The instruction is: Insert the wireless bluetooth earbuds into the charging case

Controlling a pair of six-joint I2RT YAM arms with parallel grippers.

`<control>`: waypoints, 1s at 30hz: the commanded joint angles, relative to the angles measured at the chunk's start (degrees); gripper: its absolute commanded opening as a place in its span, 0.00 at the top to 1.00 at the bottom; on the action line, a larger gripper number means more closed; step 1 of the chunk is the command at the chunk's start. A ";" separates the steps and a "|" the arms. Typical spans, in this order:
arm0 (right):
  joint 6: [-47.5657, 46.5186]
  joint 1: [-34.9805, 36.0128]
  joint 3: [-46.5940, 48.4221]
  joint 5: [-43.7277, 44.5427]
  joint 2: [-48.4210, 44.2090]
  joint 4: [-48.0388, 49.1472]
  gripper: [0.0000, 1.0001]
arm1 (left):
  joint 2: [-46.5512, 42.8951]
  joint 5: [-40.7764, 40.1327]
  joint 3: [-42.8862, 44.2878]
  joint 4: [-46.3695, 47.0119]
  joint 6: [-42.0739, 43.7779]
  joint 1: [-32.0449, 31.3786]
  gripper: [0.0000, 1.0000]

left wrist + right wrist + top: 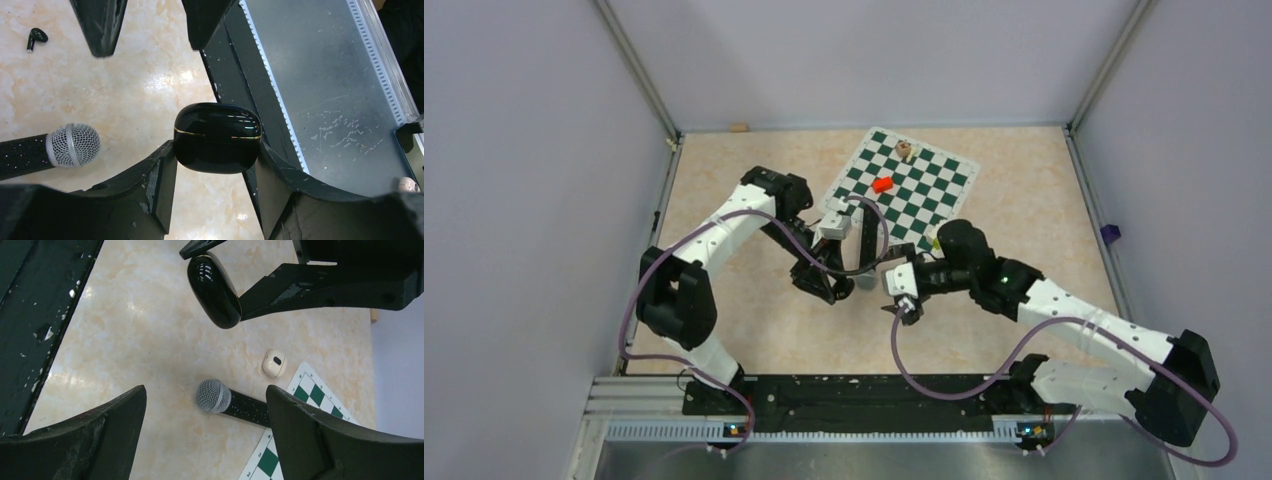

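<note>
My left gripper [215, 150] is shut on the glossy black charging case [217, 137] and holds it above the table. A thin gold seam runs round the case and its lid looks closed. In the right wrist view the case [214, 290] hangs at the top between the left arm's fingers. My right gripper [205, 388] is open with nothing between its fingers, and hovers just right of the left gripper [832, 288]. One black earbud [37, 35] lies on the table beyond the left gripper's fingertips. A small off-white earbud [274, 363] lies near the chessboard's corner.
A microphone [214, 396] with a silver mesh head lies on the table below both grippers. The green-and-white chessboard [924, 200] at the back carries a red piece [882, 184] and a wooden piece [904, 150]. The black base rail [235, 75] runs along the near edge.
</note>
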 commanded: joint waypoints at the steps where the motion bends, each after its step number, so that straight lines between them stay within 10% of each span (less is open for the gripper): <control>1: 5.52 3.42 -2.76 4.07 0.71 19.02 0.13 | 1.23 3.95 -0.59 -3.02 1.92 -0.54 0.86; 23: 8.55 8.84 -2.48 2.13 6.23 20.90 0.32 | 3.80 3.64 -0.49 -2.99 1.81 -3.01 0.90; 30: 9.95 9.38 -2.85 3.65 7.21 23.03 0.52 | 3.86 3.57 -0.58 -3.00 1.99 -3.05 0.90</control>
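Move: The charging case is already pinched between my left fingertips, right at that hand's point. From my open right hand, it lies about 8 cm to the left and 1 cm back, near its height. Below, roughly 16 cm down, the microphone's head is some 10 cm ahead and 3 cm left of my right hand; the black earbud is about 10 cm ahead and 10 cm to its right, on the table. I bring my right hand about 5 cm left to the case, first lifting it a couple of centimetres, then sinking and easing slightly back so its fingers straddle the case, and I close them partway. One finger seems to touch the case's back side. My left hand keeps its pinch, drops the case a little under 2 cm while shifting slightly back and right, then holds still. ##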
